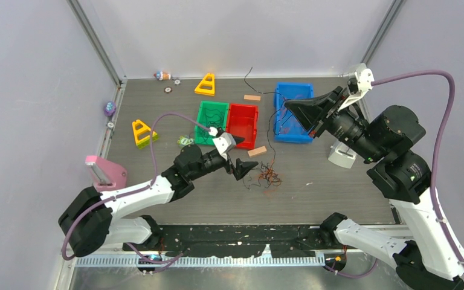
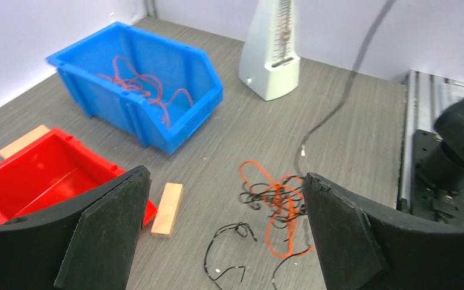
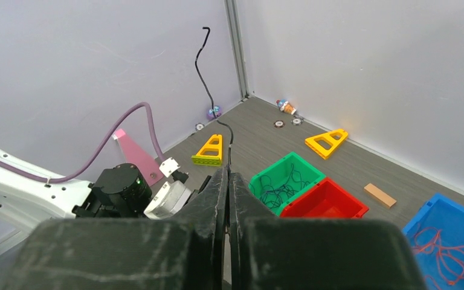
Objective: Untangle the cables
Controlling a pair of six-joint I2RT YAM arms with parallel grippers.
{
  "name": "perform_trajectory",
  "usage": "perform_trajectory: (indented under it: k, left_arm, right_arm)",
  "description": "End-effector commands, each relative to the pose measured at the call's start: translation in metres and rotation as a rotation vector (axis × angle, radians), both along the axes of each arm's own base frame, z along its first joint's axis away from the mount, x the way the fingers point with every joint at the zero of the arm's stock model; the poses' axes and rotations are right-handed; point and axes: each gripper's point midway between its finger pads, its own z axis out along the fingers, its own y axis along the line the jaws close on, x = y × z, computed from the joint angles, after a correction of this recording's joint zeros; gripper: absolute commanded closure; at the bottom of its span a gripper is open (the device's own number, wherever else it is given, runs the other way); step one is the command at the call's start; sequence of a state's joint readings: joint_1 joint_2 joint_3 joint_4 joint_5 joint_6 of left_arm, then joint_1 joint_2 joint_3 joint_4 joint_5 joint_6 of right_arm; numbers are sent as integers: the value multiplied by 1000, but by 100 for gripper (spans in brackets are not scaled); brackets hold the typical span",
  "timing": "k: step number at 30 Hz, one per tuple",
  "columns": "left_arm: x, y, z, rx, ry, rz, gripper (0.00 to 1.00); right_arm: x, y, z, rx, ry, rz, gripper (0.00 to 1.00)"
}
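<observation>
A tangle of orange-red and black cables [image 1: 270, 176] lies on the grey table, and in the left wrist view this tangle [image 2: 278, 199] sits just inside the right finger. A loose black strand [image 2: 229, 248] lies beside it. My left gripper [image 1: 241, 154] [image 2: 226, 175] hovers open over them with nothing between its jaws. My right gripper [image 1: 287, 105] [image 3: 228, 172] is raised over the blue bin [image 1: 305, 136] and shut on one thin black cable [image 3: 204, 66], which dangles down to the table [image 2: 338, 103]. Orange-red strands [image 2: 139, 84] lie in the blue bin, and dark strands [image 3: 281, 184] in the green bin [image 1: 200, 130].
A red bin [image 1: 242, 124] stands between the green and blue ones. Two wooden blocks [image 1: 252, 97] [image 1: 257, 151] lie near the bins. Yellow triangles [image 1: 206, 84] [image 1: 142, 132], a pink object [image 1: 106, 172] and a white stand [image 1: 342, 156] sit around the table.
</observation>
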State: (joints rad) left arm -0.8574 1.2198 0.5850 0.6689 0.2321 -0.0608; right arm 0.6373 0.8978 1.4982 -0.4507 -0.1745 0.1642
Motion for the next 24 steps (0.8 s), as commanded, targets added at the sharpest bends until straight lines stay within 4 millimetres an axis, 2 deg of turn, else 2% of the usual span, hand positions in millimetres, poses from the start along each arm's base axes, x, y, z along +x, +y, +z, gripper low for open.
perform_trajectory:
  k: [1, 8, 11, 15, 19, 24]
  left_arm:
    - [-16, -13, 33, -65, -102, -121, 2]
    - [-18, -38, 31, -51, -75, -191, 2]
    - [-13, -52, 20, 7, -44, -177, 8]
    - [-5, -60, -1, 66, 12, -139, 18]
    - [1, -60, -20, 88, 68, -101, 33]
    - [-1, -66, -47, 111, 166, -114, 52]
  right_arm:
    - [-2, 1, 15, 29, -30, 11, 95]
    - [-2, 3, 17, 38, -34, 20, 95]
    - [-3, 3, 19, 44, -37, 24, 95]
    - [-5, 0, 24, 55, -50, 19, 95]
    - [-8, -9, 33, 71, -81, -16, 95]
    - [-12, -27, 58, 95, -144, -83, 95]
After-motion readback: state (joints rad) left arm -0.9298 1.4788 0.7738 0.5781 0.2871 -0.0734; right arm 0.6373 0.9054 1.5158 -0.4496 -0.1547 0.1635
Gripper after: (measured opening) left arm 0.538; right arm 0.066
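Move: The orange-and-black cable tangle lies about 9 cm to the left gripper's right, level with it fore and aft, and roughly 21 cm below. Near it, the wooden block sits about 8 cm ahead and 4 cm right of the gripper, and the blue bin some 24 cm ahead and 19 cm right. The right gripper, high up with a black cable, has the tangle almost straight beneath, about 48 cm down and a few centimetres (1 ahead, 4 left) off. Swing the left gripper about 6 cm to the right over the table towards the cable tangle, turning it some 10 degrees clockwise, then sink about 4 cm, tipping the fingertips slightly down. Narrow the fingers from wide open to about half as you arrive, still above the tangle. Keep the right gripper shut on its black cable, high and nearly still. ##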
